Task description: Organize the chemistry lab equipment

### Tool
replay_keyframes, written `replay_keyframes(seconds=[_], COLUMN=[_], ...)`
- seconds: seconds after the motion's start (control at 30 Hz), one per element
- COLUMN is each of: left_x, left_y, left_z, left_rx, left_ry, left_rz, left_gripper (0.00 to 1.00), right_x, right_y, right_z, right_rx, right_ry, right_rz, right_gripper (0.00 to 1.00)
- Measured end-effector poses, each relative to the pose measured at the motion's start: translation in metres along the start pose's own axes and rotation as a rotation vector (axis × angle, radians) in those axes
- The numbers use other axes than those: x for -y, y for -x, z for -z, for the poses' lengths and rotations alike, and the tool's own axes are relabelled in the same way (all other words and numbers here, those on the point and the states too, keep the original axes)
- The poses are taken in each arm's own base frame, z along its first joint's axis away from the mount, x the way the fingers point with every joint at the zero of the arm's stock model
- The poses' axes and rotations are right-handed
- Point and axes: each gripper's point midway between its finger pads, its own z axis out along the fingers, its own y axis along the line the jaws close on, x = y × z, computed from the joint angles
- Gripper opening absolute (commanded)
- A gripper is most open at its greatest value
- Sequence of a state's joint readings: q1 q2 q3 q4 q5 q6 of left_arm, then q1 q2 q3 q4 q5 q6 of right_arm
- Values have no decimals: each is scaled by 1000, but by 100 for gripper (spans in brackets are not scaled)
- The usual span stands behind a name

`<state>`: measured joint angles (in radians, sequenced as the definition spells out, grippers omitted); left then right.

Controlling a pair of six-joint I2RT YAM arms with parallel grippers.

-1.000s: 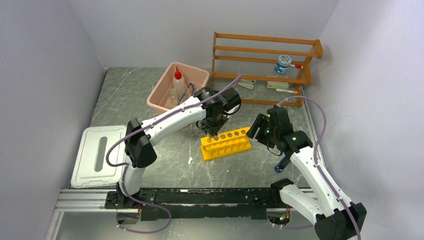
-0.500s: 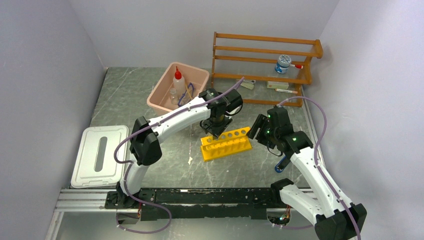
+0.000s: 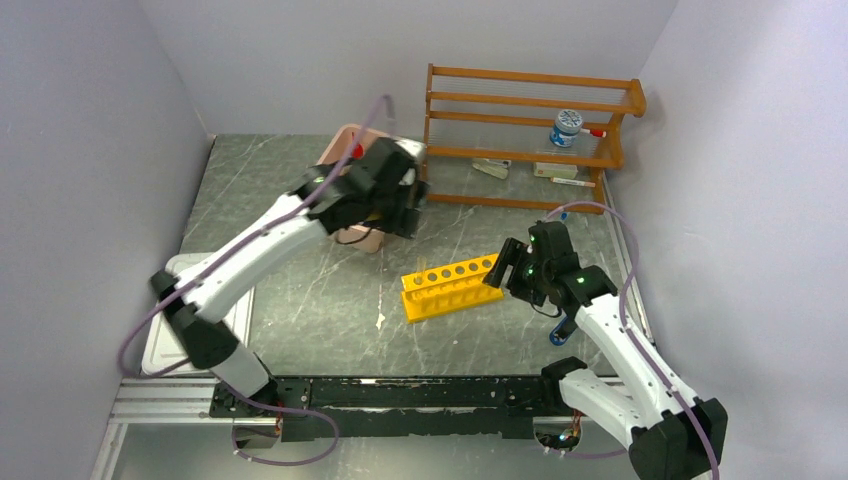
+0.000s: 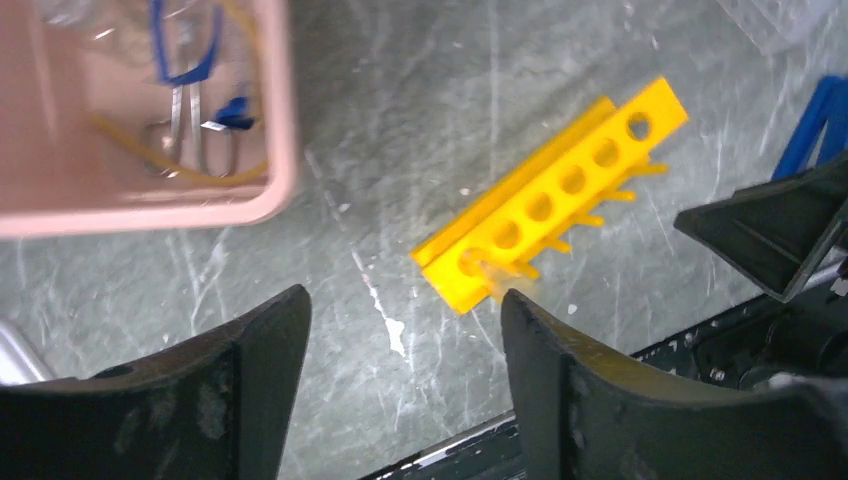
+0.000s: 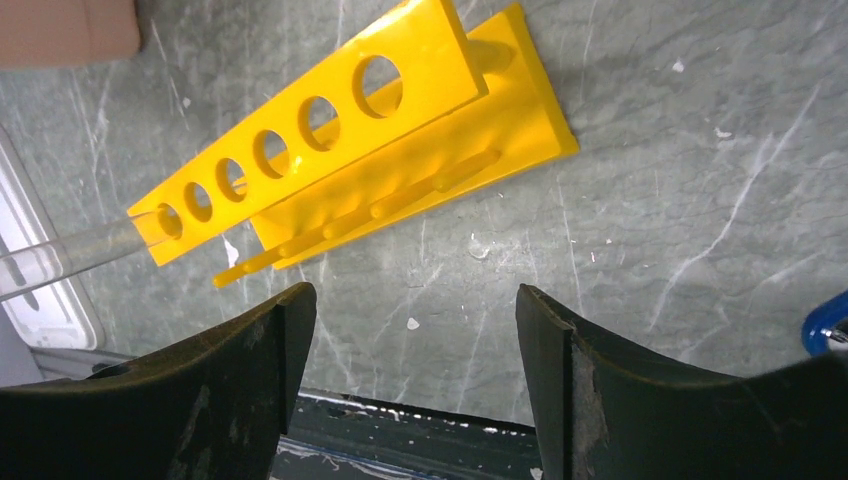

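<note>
The yellow holed rack [image 3: 452, 285] lies mid-table; it also shows in the left wrist view [image 4: 555, 195] and the right wrist view [image 5: 350, 150]. A clear tube [image 5: 80, 255] sticks out of its end hole. My left gripper [image 3: 405, 208] is open and empty, raised beside the pink tub [image 3: 365, 240]; in its wrist view [image 4: 402, 300] it hangs high over the table. Metal tongs [image 4: 190, 120], tan tubing [image 4: 150, 160] and blue-framed goggles [image 4: 185, 50] lie in the tub. The squeeze bottle's red cap [image 3: 357, 150] peeks out behind the arm. My right gripper [image 3: 497, 272] is open and empty at the rack's right end [image 5: 415, 295].
The wooden shelf rack [image 3: 530, 130] stands at the back right with a small bottle [image 3: 568, 128] and small tubes [image 3: 570, 180] on it. The white lid [image 3: 195, 310] lies front left. A small blue item [image 3: 562, 328] lies by the right arm.
My left arm has lifted off the yellow rack and swung back left to the pink tub. My right gripper has shifted slightly down by the rack's right end.
</note>
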<state>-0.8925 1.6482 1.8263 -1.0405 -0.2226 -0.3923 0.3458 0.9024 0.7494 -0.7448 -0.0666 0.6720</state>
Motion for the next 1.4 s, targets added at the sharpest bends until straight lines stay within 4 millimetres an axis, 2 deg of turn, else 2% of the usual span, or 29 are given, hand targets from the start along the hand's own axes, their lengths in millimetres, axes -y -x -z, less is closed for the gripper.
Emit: replay_keyframes(seconds=[0.1,0.2,0.27,0.4,0.5,0.57,0.77,1.0,1.2,1.4], left_x=[-37,-57,-58,-53,-47,-38,-15,-9,-9,-15], left_y=[-6,-33,-57,-128,-152,-160,-151,-148,-144,-124], left_z=[21,27,21,-11,-23,-30,-48,-72,-74,-70], left_rx=[65,70,36,-134,-192,-209,-174,-173,-165,-107], left_ry=[42,62,51,18,-18,-65,-178,-187,-187,-144], left_rz=[121,198,217,254,279,305,344,343,330,303], left_gripper=[54,44,42,42,42,41,35,34,34,35], right_x=[2,3,3,2,6,11,26,29,34,38], right_y=[-9,-18,-23,-26,-21,-18,-2,22,43,72], right_z=[-10,-19,-24,-33,-40,-45,-56,-65,-75,-85], right_rx=[-38,-67,-84,-91,-73,-58,-2,71,109,153], right_ry=[6,9,4,-9,-40,-74,-175,-233,-307,-359], right_rz=[-5,-13,-18,-18,-11,-1,44,96,137,151], right_gripper=[71,65,60,53,48,45,37,29,26,26])
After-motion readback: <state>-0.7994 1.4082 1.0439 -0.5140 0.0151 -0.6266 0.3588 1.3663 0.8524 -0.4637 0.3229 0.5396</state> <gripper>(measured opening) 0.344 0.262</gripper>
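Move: For the right hand, the yellow test tube rack has its middle about 5 cm ahead, 8 cm left and 7 cm below. The test tube in the rack's left end is some 16 cm left, 2 cm ahead and 3 cm below; the blue meter lies 15 cm right, 4 cm back and 10 cm below. From the raised left hand the rack is about 11 cm right, 2 cm back and 21 cm below, the pink bin 18 cm ahead, 7 cm left and 20 cm below. The right fingers come against the near side of the rack at its right end and push that end forward: the hand first sinks about 5 cm, then goes some 10 cm forward, drifting right, rolling its left side down and narrowing to a small gap. The empty left hand swings left, then drops about 15 cm and draws back, tipping its fingers downward and half closing beside the rack's left end, before easing up and forward slightly. ##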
